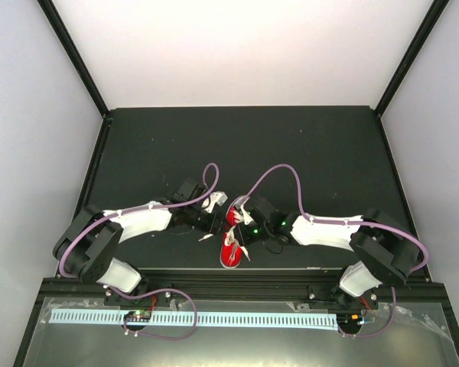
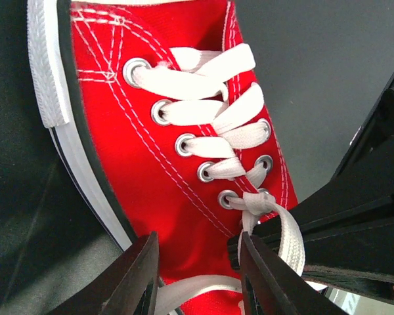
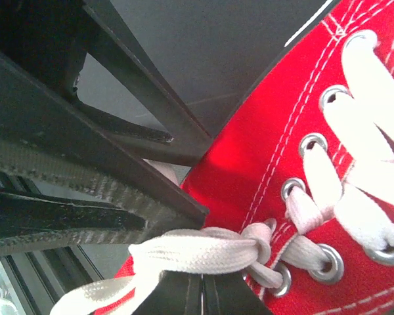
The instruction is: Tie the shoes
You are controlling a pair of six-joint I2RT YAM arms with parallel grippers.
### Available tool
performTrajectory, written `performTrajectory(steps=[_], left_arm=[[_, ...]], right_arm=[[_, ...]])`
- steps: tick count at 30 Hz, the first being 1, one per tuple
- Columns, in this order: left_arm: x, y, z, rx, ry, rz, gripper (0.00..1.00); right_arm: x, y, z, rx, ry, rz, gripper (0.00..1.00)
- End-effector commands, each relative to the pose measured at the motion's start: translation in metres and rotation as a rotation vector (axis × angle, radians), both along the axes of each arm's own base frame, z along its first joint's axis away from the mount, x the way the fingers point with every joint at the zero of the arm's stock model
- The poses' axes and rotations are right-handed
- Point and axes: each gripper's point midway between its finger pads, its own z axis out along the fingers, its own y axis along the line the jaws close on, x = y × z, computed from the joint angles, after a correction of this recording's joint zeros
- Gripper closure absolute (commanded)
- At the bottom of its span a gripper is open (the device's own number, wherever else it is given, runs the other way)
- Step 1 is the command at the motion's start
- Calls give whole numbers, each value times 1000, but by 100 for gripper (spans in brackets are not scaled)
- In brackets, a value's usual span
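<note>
The shoe (image 1: 231,251), a red canvas sneaker with white laces, lies between both arms near the table's front edge. In the left wrist view its eyelet rows and a first knot (image 2: 253,203) show. My left gripper (image 2: 196,239) stands open over the red canvas (image 2: 184,216), with a loose lace strand (image 2: 197,285) lying across the gap, untouched. My right gripper (image 3: 200,281) is shut, its tips pinching the lower edge of a folded lace loop (image 3: 197,252) that runs out from the knot (image 3: 257,244). Both grippers meet at the shoe's top, left (image 1: 217,222) and right (image 1: 243,226).
The black table mat (image 1: 291,153) extends behind the shoe to white walls and black corner posts (image 1: 73,53). A metal rail (image 1: 237,317) runs along the near edge. Purple cables (image 1: 279,172) arch over both arms.
</note>
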Motion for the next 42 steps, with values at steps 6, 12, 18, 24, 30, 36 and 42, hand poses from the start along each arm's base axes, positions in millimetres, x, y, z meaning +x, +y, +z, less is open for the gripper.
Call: performTrajectory(steps=[6,12,18,24,30,36,42], left_arm=[[0,-12,22,-111,-20,-12,64],[-1,-9,21,-108,-24,-2,63],[-2,-8,20,-109,-26,7,55],[-1,-7,22,-108,-39,13,51],[3,-6,24,-105,-53,34,45],[4,-7,24,-109,-52,32,44],[5,-7,23,-101,-47,40,41]], right_arm=[[2,-4,0,-9,-18,-16,98],[2,-3,1,-6,-15,-18,98],[2,-3,2,-4,-16,-16,98],[1,-3,2,-4,-16,-14,98],[1,-3,1,-4,-13,-15,98],[1,-2,2,-2,-14,-12,98],[1,-2,2,-1,-12,-13,98]])
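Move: The lace loop that the left hand is working in lies right at its fingertips, about 1 cm to the right and 1 cm lower. The knot at the shoe's top eyelets is roughly 2 cm ahead, 4 cm right and 2 cm below; the toe cap is some 8 cm ahead and 5 cm right, about 4 cm lower. From the right hand, shut on lace beside the knot, the loop lies level ahead and about 2 cm left, at its own height. Straight up by only about 1 cm, the left hand eases off with barely a tilt, then spreads its fingers in two small steps from about a third to well over half open, inside the lace loop beside the right fingertips. The right hand stays put, still pinching the lace shut in its fingers next to the knot. ##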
